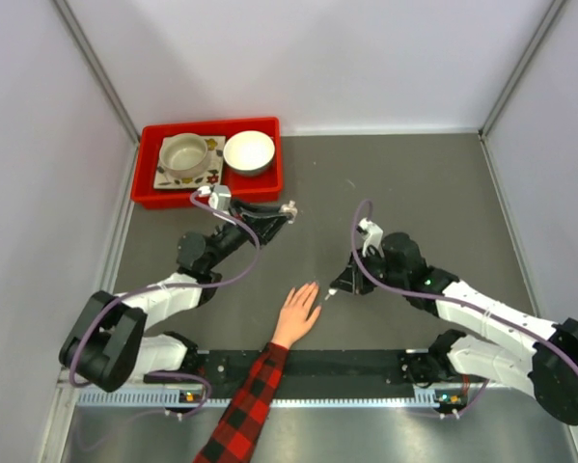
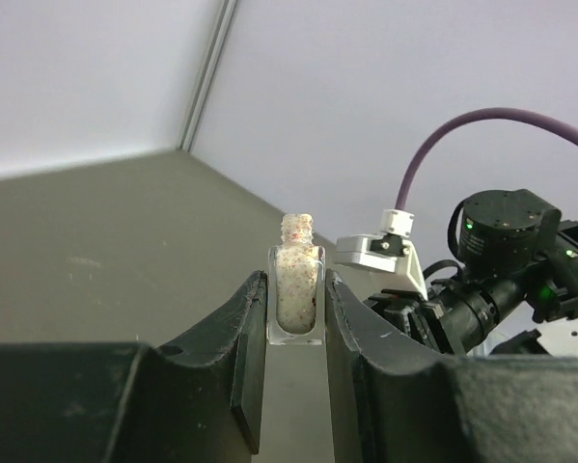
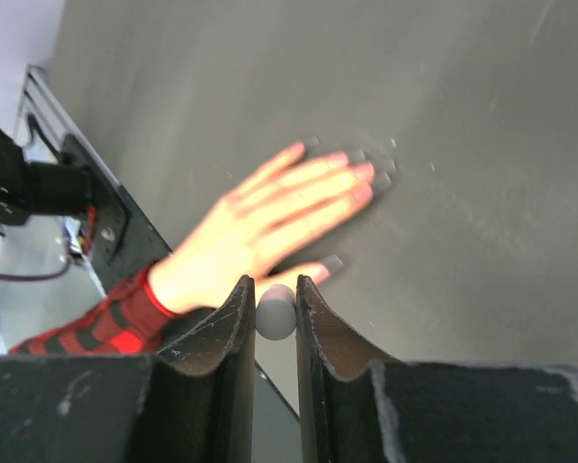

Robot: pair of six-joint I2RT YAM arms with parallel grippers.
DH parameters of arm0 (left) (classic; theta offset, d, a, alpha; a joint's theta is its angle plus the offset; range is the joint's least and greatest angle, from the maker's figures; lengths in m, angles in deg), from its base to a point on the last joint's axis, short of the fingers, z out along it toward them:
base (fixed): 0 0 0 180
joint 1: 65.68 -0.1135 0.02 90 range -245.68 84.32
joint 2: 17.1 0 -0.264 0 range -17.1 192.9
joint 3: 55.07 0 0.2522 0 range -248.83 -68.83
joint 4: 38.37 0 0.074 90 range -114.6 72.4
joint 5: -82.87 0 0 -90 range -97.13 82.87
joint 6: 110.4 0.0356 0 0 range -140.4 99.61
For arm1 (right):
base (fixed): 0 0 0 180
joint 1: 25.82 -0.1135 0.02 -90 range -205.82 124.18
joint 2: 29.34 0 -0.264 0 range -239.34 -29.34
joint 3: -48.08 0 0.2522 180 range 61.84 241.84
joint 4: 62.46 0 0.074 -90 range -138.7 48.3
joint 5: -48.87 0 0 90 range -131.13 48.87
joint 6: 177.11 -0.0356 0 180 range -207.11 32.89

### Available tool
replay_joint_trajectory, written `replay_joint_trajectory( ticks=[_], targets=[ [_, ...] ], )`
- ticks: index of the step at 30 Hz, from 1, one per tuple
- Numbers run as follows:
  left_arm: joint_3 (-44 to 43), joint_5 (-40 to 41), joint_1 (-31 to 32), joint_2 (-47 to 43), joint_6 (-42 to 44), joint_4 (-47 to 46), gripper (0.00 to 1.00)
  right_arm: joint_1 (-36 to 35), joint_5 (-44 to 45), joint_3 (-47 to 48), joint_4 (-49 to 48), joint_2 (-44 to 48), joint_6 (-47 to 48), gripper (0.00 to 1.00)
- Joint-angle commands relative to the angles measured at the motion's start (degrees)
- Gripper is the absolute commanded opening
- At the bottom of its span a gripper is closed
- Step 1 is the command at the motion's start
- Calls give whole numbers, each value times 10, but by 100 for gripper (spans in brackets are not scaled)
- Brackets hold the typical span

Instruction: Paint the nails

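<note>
A light-skinned hand (image 1: 296,313) in a red-and-black plaid sleeve lies flat on the dark table, fingers pointing away from the arm bases. Its nails (image 3: 362,179) show as small dark grey tips; the thumb nail (image 3: 332,262) lies just beyond my right jaws. My right gripper (image 1: 339,287) (image 3: 274,289) is shut on a round grey polish cap (image 3: 276,311), right of the fingertips; its brush is hidden. My left gripper (image 1: 289,209) (image 2: 296,282) is shut on a small clear, uncapped polish bottle (image 2: 297,294) of pale speckled polish, held upright above the table, beyond the hand.
A red tray (image 1: 269,188) at the back left holds a white bowl (image 1: 249,151) and a beige cup (image 1: 185,154) on a patterned plate. White walls enclose the table on three sides. The right arm (image 2: 501,260) stands close in front of the left wrist camera.
</note>
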Motion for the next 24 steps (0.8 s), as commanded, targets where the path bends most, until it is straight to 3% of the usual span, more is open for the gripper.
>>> replay_joint_trajectory(
  ticks=[1, 11, 24],
  targets=[
    [11, -21, -1, 36, -18, -96, 0, -12, 1, -36, -92, 24, -9, 0],
    [39, -23, 13, 119, -25, -210, 0, -32, 32, -85, -152, 7, -29, 0],
    [25, -34, 30, 135, -12, -210, 0, -61, 38, -95, -178, -54, -5, 0]
  ],
)
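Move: The thumb nail of the mannequin hand lies about 5 cm left of the right gripper, 2 cm ahead and some 12 cm below it. The index nail is about 7 cm beyond that nail and 1 cm farther left; the back of the hand sits about 6 cm left of the thumb nail and 1 cm nearer the base. From the left gripper the thumb nail is about 10 cm right, 7 cm back and 28 cm down. The brush cap, still pinched in the right gripper, is lowered about 4 cm and drawn slightly back towards the thumb nail, with a short pause midway. The left gripper, keeping the polish bottle, sinks about 10 cm and drifts a little right, its fingertips dipping some 15 degrees, then nearly stops. Both grips stay closed. ##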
